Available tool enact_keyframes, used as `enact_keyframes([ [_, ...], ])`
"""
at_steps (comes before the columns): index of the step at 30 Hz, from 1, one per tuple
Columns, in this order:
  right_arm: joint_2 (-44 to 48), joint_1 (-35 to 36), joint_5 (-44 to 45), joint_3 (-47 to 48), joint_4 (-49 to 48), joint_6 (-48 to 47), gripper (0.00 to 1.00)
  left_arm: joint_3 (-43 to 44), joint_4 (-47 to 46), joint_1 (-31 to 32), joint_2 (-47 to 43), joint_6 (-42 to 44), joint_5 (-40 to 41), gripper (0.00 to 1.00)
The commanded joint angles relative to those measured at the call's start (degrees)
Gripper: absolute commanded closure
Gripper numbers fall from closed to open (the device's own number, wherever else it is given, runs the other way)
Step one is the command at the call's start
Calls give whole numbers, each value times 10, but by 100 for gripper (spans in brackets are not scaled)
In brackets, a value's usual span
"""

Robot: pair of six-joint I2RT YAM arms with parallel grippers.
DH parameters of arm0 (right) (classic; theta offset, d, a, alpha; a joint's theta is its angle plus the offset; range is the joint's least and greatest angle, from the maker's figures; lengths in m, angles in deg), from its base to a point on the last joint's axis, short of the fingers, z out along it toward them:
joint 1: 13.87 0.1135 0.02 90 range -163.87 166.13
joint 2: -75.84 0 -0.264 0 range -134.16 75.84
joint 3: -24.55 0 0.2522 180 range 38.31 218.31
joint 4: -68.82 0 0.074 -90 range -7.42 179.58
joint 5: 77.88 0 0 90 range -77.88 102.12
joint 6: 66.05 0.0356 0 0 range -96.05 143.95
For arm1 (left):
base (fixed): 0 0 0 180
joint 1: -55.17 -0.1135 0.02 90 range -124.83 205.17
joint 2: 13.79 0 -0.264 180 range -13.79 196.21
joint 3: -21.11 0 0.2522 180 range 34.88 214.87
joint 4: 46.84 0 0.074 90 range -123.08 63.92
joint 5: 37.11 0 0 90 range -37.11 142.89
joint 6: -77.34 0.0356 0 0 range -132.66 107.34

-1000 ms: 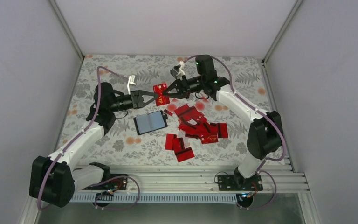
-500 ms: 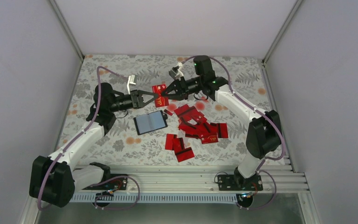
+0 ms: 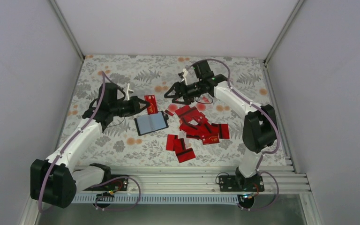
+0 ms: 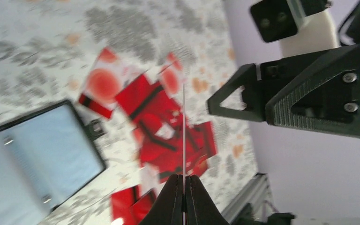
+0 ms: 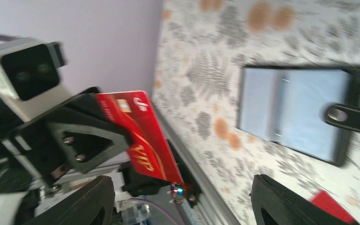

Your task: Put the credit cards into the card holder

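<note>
My left gripper (image 3: 142,106) is shut on one red credit card (image 3: 151,103) with gold VIP lettering and holds it in the air just above the far edge of the card holder (image 3: 151,123). The card holder lies open on the table, its grey-blue pockets facing up. In the left wrist view the held card (image 4: 183,131) shows edge-on between the closed fingertips. My right gripper (image 3: 172,95) is open and empty, a short way right of the held card (image 5: 140,136). Several more credit cards (image 3: 198,125) lie in a loose pile right of the card holder.
The floral tablecloth (image 3: 243,79) covers the whole table between pale walls. Three more red cards (image 3: 180,149) lie nearer the front edge. An aluminium rail (image 3: 187,180) with both arm bases runs along the near edge.
The right gripper let go of the card and opened, drawing slightly back. The left gripper closed on the card, turned its wrist and carried it left and nearer the card holder.
</note>
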Motion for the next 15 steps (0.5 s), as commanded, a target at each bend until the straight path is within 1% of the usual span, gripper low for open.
enact_keyframes([
  [1,-10,6,105,-22,95,-43,26,12,157,-4,12,90,68,98],
  [6,-24,13,145,-30,113,-74,27,25,219,-4,66,152,99,98],
  [8,-32,14,153,-29,116,-87,28,29,222,-5,85,159,102,98],
  [10,-44,14,147,-29,108,-99,28,30,211,-4,94,165,101,98],
  [12,-64,14,134,-10,122,-116,28,32,223,-5,108,172,111,98],
  [15,-73,14,105,2,120,-131,29,14,221,-7,117,171,115,98],
])
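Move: The open card holder lies roughly 22 cm below the left hand, which holds a card, about 4 cm farther out and straight in line sideways. The white-and-red card is about 14 cm ahead and 11 cm to the right of that hand, and the three near cards are 11 cm back and 15 cm right, all at table height. From the empty, open right hand, the holder is about 9 cm left, 2 cm ahead and 22 cm down, with the main card pile 15 cm right and 2 cm back. The left hand, its fingers still shut on the red VIP card, brings it down about 11 cm towards the open card holder, easing some 3 cm left and a little back while the wrist tips the fingers some 25 degrees more steeply downward, the descent slowing near the end. The right hand, fingers staying wide open, sinks almost as far into the space between the holder and the card pile, drifting slightly right as its left-pointing fingers tip further down, and touches nothing. ##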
